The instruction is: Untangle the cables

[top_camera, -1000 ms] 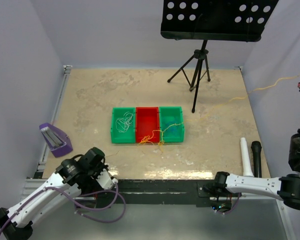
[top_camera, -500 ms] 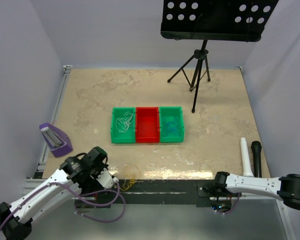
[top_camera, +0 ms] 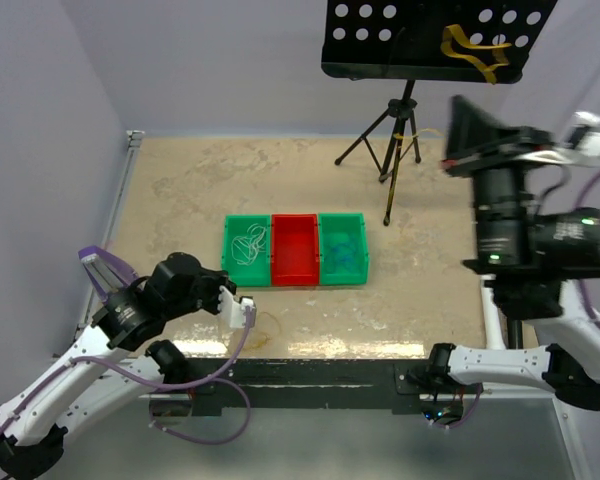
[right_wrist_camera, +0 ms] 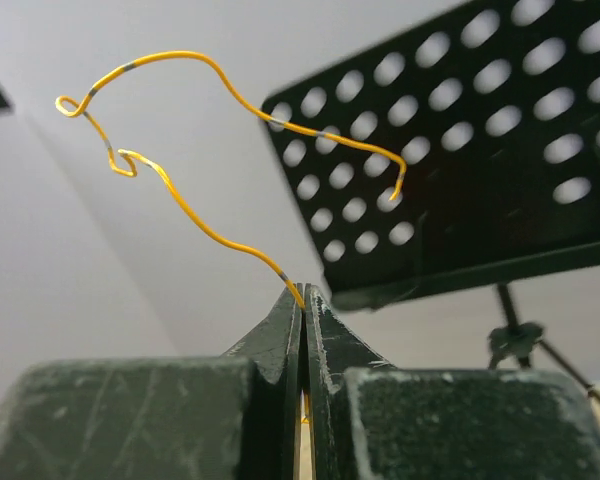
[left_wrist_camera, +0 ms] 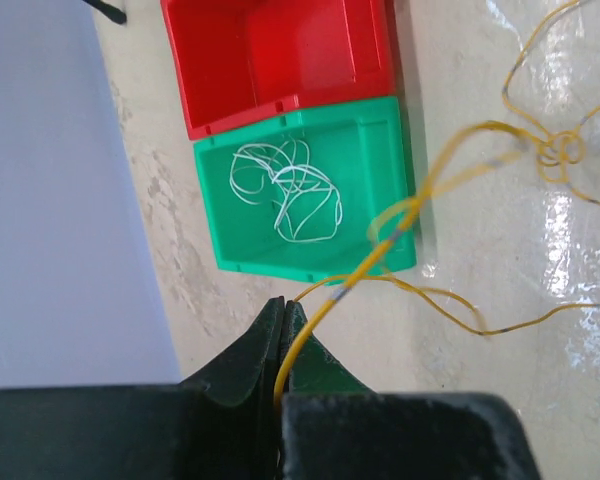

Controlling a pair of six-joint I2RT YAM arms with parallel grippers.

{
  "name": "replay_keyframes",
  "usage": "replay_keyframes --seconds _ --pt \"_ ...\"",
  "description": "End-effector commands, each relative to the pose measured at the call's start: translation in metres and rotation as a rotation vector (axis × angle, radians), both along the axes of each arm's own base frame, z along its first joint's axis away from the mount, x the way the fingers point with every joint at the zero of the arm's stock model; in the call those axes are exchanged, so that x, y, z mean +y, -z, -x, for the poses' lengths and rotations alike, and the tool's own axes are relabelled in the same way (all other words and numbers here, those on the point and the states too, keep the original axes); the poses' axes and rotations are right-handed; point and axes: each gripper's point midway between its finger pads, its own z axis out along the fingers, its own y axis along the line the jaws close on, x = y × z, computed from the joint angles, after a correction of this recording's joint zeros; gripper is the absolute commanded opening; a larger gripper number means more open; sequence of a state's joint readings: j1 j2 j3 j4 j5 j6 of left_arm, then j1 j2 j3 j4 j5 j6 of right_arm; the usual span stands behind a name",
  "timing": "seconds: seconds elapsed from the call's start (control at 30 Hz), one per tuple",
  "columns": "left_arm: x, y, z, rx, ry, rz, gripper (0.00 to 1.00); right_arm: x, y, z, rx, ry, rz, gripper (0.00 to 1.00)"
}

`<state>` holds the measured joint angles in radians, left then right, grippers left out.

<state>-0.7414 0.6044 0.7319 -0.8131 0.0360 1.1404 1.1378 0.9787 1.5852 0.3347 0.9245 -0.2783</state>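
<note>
An orange-yellow cable (left_wrist_camera: 450, 150) runs out of my left gripper (left_wrist_camera: 284, 304), which is shut on it low over the table just in front of the left green bin (left_wrist_camera: 380, 130). The cable trails right in loose loops with a small knot (left_wrist_camera: 560, 152). My right gripper (right_wrist_camera: 303, 292) is shut on another stretch of yellow cable (right_wrist_camera: 170, 58) and is lifted high, pointing at the wall. A whitish cable (left_wrist_camera: 292, 190) lies coiled in the left green bin (top_camera: 228, 262). A pale blue cable (top_camera: 342, 256) lies in the right green bin.
A red bin (top_camera: 294, 272) sits between the two green ones. A black perforated music stand (top_camera: 420, 60) on a tripod (top_camera: 395, 135) is at the back. A purple holder (top_camera: 110, 275) is at the left edge; a white tube (top_camera: 492, 315) lies at the right.
The right arm has swung in toward the middle, still high on the right, carrying yellow cable. The left arm has lifted and reached toward the bins.
</note>
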Motion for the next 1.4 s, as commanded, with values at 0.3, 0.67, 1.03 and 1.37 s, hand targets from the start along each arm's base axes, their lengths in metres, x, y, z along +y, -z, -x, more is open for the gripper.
replay_keyframes --seconds 0.3,0.67,1.03,1.37 --pt "-0.005 -0.030 0.019 0.057 0.053 0.055 0.00 0.179 0.086 -0.046 0.066 -0.325 0.061 0.00" --pt "0.001 -0.041 0.026 0.026 0.070 0.060 0.00 0.228 0.145 -0.073 0.133 -0.344 0.129 0.00" --pt "0.002 -0.045 0.027 0.015 0.080 0.057 0.00 0.238 0.240 -0.120 0.278 -0.321 0.205 0.00" --pt "0.004 -0.044 0.026 0.003 0.082 0.046 0.00 0.236 0.324 -0.121 0.459 -0.321 0.328 0.00"
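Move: The right hand, holding one yellow cable high up, has the red bin some 26 cm to its left, 14 cm ahead and roughly 60 cm below. Level with that bin, the green bin with the blue cable stands about 13 cm right of it and the green bin with the white cable 13 cm left of it. From the left hand, still gripping another yellow length, the red bin is about 17 cm ahead, 19 cm right and 15 cm lower. Swing the right gripper left by about 24 cm and somewhat forward while sinking, then let it drop mostly straight down, some 31 cm in all, to hover above the red bin. Tip its fingers down by 20 degrees or so, turn them counter-clockwise, and keep the yellow cable pinched. Ease the left gripper a few centimetres back and up, fingers still shut on its own yellow cable. ##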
